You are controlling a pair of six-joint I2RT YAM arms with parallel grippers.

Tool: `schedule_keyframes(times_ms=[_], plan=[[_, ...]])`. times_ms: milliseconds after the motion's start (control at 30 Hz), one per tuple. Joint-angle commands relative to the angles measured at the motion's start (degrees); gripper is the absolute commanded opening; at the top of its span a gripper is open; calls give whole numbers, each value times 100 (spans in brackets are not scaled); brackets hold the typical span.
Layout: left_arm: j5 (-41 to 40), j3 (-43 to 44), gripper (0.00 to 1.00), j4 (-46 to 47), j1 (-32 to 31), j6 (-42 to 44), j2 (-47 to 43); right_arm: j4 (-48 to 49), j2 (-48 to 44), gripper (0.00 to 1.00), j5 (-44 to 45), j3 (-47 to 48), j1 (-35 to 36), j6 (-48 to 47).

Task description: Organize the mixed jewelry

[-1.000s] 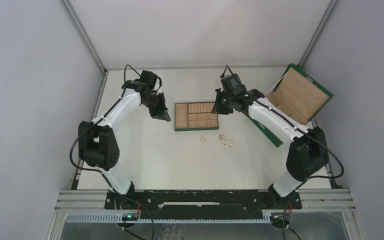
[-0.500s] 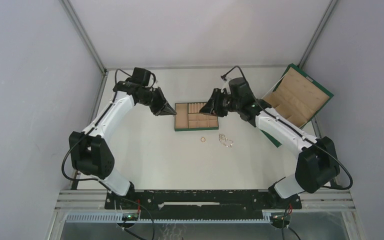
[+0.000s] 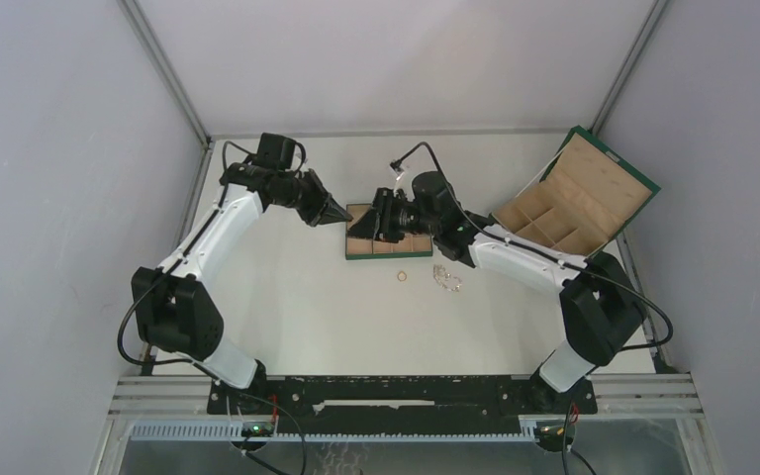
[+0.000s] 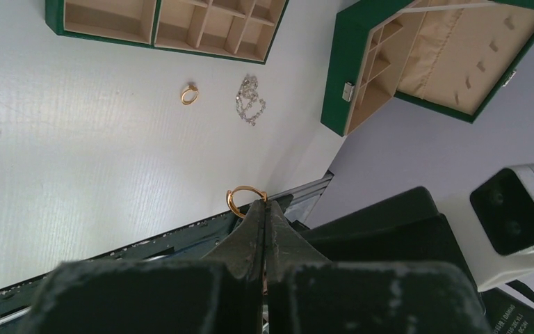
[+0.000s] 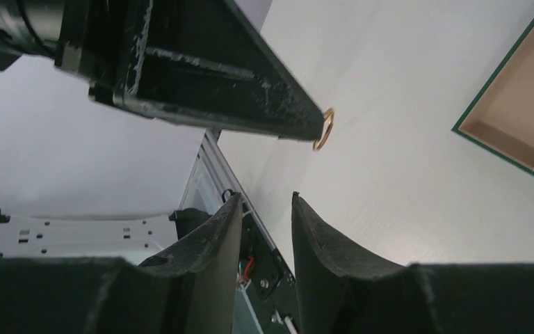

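My left gripper [image 4: 264, 203] is shut on a thin gold ring [image 4: 245, 200], pinched at the very fingertips and held above the table's left-centre [image 3: 344, 216]. My right gripper [image 5: 268, 198] is open and empty, pointing at the left fingertips from close by. The held ring [image 5: 323, 129] hangs just above and beyond the right jaws. In the top view the right gripper [image 3: 356, 232] hovers over the tray's left end. A second gold ring [image 3: 402, 276] [image 4: 189, 94] and a silvery chain tangle [image 3: 446, 278] [image 4: 250, 100] lie on the table in front of the tray.
The tan compartmented tray with green edge [image 3: 376, 254] [image 4: 153, 43] [image 5: 521, 111] sits mid-table, partly under the right arm. A large green box [image 3: 564, 203] [image 4: 417, 56] stands open at the right, near the wall. Enclosure walls close in on both sides.
The right arm swung left over the tray toward the left gripper and its jaws opened. The left gripper edged right, still holding the ring.
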Motion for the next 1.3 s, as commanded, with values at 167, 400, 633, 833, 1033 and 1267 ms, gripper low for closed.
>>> schedule_keyframes(times_ms=[167,400,633,833,1033,1267], plan=[[274,150,0,138,30,-120,-226,817,200,41,513,88,12,91],[312,141,0,137,30,-111,-232,875,344,37,693,88,-19,71],[347,142,0,135,30,-77,-238,897,390,31,846,93,-41,-15],[360,134,0,111,30,-24,-247,826,460,24,912,192,-84,-68],[403,123,0,87,30,10,-241,863,498,1,971,264,-84,-86],[456,201,2,84,30,90,-231,642,467,0,1133,264,-67,-173]])
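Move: My closed left fingertips hold a ring in the air, its middle barely 1 cm to the right of and below the left hand point. From my half-open right hand, which points left, that ring is about 4 cm ahead, level sideways and 3 cm lower. Also from the right hand, the tray is some 8 cm ahead, 5 cm right and 14 cm down; the loose ring lies 3 cm back, 8 cm right, and the necklace 4 cm back, 18 cm right, both about 16 cm below. I ease my right hand forward about 4 cm and sink it some 2 cm, turning it roughly 10 degrees clockwise, to bring its open fingers around the ring at my left fingertips. As the reach slows I shut them fully and pinch the ring's band, while my left hand stays put with its fingers closed. ##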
